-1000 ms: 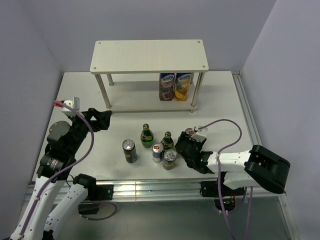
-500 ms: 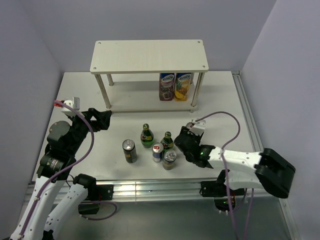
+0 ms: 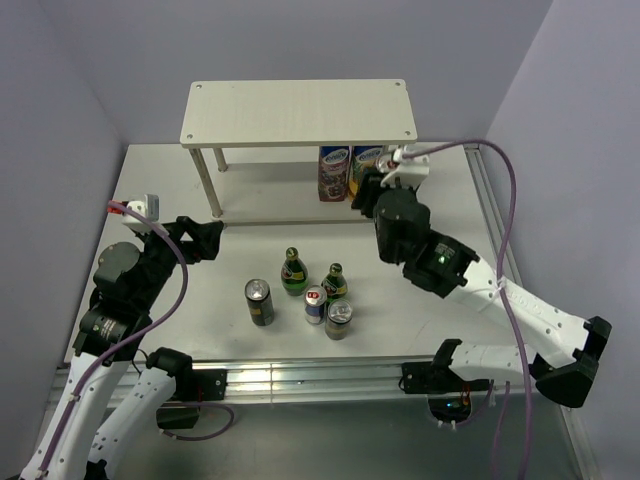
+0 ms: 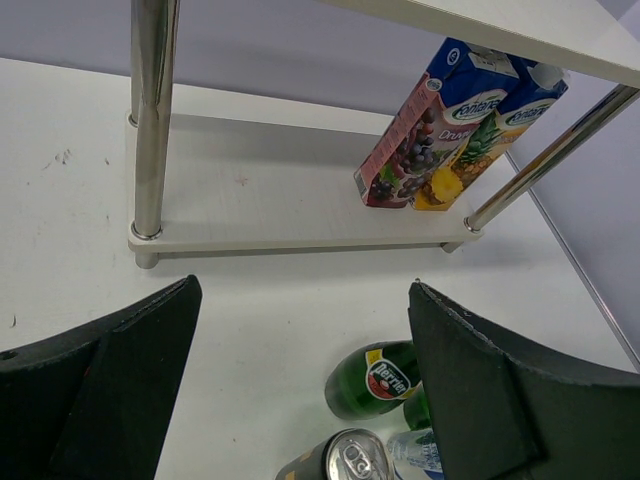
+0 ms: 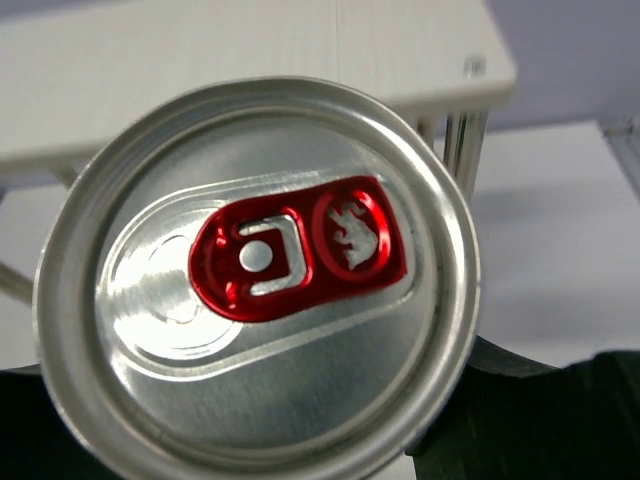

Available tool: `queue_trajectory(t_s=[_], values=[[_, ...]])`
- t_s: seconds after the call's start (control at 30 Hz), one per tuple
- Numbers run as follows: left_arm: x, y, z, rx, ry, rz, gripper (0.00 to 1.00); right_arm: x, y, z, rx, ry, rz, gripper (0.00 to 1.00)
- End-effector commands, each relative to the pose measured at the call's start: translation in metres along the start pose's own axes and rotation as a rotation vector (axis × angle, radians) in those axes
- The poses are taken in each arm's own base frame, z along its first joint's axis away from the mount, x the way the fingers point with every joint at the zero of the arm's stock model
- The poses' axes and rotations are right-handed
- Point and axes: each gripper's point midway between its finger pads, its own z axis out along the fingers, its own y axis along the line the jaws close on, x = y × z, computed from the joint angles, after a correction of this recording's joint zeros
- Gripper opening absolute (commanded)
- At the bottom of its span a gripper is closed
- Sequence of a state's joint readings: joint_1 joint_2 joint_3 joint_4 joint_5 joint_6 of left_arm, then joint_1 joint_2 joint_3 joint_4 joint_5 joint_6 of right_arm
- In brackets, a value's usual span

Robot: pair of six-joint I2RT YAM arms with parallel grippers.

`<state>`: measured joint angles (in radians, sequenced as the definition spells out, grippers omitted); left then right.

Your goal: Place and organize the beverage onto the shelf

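My right gripper (image 3: 378,190) is raised in front of the right end of the shelf (image 3: 300,112), shut on a can. That can's silver top with a red tab (image 5: 260,280) fills the right wrist view, and the shelf's top board (image 5: 200,70) lies behind it. The can's sides are hidden. Two green bottles (image 3: 293,272) (image 3: 334,282), a black can (image 3: 259,302), a blue-and-silver can (image 3: 316,305) and another can (image 3: 340,320) stand on the table's near middle. My left gripper (image 3: 205,240) hangs open left of them, nothing between its fingers (image 4: 100,390).
Two juice cartons (image 3: 333,173) (image 3: 366,172) stand at the right end of the shelf's lower board (image 4: 260,190), just behind my right gripper. The shelf's metal posts (image 4: 150,110) (image 4: 545,165) rise at its corners. The right table edge has a rail (image 3: 495,225).
My right gripper has shut on the red-tab can at the table's near right and carried it up and back to the shelf's right end. The left arm has stayed still.
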<state>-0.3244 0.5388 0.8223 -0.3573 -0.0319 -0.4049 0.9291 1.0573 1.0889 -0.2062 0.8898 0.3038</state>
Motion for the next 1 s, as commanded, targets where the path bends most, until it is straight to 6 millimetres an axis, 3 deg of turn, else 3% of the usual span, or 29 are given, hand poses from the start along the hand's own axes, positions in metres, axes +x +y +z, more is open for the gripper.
queue_trajectory(t_s=[0.0,0.03,0.1,0.13,0.17,0.2,0.23,0.3,0.33,0.4,0.43,0.5,0.53,0.6,0.63,0.67,0.73,0.97], values=[[-0.010,-0.002,-0.002,0.009,-0.039,0.017,0.91,-0.078,0.009,0.012,0.000,-0.127,-0.046,0.00],[-0.009,-0.002,-0.001,0.007,-0.037,0.016,0.91,-0.107,0.007,0.015,0.011,-0.166,-0.047,0.00],[-0.009,-0.002,-0.001,0.008,-0.037,0.016,0.91,-0.115,0.013,0.031,0.036,-0.163,-0.089,0.00],[-0.009,-0.002,-0.001,0.008,-0.037,0.016,0.91,-0.135,0.014,0.032,0.043,-0.192,-0.117,0.00],[-0.009,-0.002,-0.001,0.008,-0.037,0.017,0.91,-0.142,0.013,0.038,0.059,-0.198,-0.132,0.00],[-0.009,-0.002,-0.001,0.008,-0.035,0.016,0.91,-0.137,0.017,0.050,0.074,-0.180,-0.180,0.00],[-0.010,-0.002,-0.002,0.009,-0.038,0.017,0.91,-0.152,0.020,0.052,0.071,-0.199,-0.167,0.00],[-0.009,-0.002,-0.001,0.008,-0.037,0.017,0.91,-0.150,0.018,0.071,0.099,-0.181,-0.200,0.00],[-0.009,-0.002,-0.002,0.010,-0.036,0.017,0.91,-0.160,0.017,0.075,0.108,-0.196,-0.185,0.00],[-0.009,-0.002,-0.002,0.011,-0.035,0.016,0.91,-0.155,0.013,0.096,0.123,-0.179,-0.197,0.00],[-0.008,-0.002,-0.002,0.011,-0.035,0.016,0.91,-0.163,0.012,0.099,0.127,-0.191,-0.183,0.00],[-0.008,-0.002,-0.002,0.012,-0.035,0.016,0.91,-0.158,0.011,0.121,0.142,-0.177,-0.206,0.00],[-0.007,-0.003,-0.002,0.014,-0.030,0.016,0.91,-0.169,0.011,0.125,0.144,-0.196,-0.196,0.00],[-0.007,-0.003,-0.002,0.017,-0.030,0.016,0.91,-0.158,0.012,0.148,0.161,-0.161,-0.234,0.00],[-0.007,-0.004,-0.002,0.023,-0.029,0.016,0.91,-0.175,0.009,0.150,0.168,-0.188,-0.207,0.00],[-0.007,-0.004,-0.002,0.023,-0.029,0.016,0.91,-0.167,0.011,0.164,0.171,-0.169,-0.218,0.00],[-0.006,-0.004,0.000,0.022,-0.023,0.016,0.91,-0.178,0.007,0.170,0.170,-0.177,-0.190,0.00],[-0.005,-0.004,0.000,0.021,-0.020,0.016,0.91,-0.159,0.003,0.189,0.189,-0.144,-0.186,0.00]])
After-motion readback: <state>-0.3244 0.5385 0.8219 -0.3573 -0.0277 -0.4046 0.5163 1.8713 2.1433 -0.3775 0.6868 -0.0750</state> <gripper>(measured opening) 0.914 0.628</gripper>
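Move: The right hand grips the red-tabbed can, raised in front of the shelf. Its place, the right end of the top board towards the back, is about 21 cm ahead, 2 cm right and 8 cm up. The pineapple carton on the lower board is some 18 cm ahead, 1 cm left and 22 cm below; the grape carton stands 7 cm left of it. From the idle left hand that place is roughly 28 cm ahead, 34 cm right and 10 cm up. Up and forward in an arc, the right hand keeps hold of the can and climbs about 12 cm to clear the top board's front edge. It then reaches on over the board's right end, some 21 cm forward in all, sinking about 3 cm late on. On the way the wrist rolls its left side down nearly 20 degrees and turns slightly clockwise; the fingers stay closed on the can. ##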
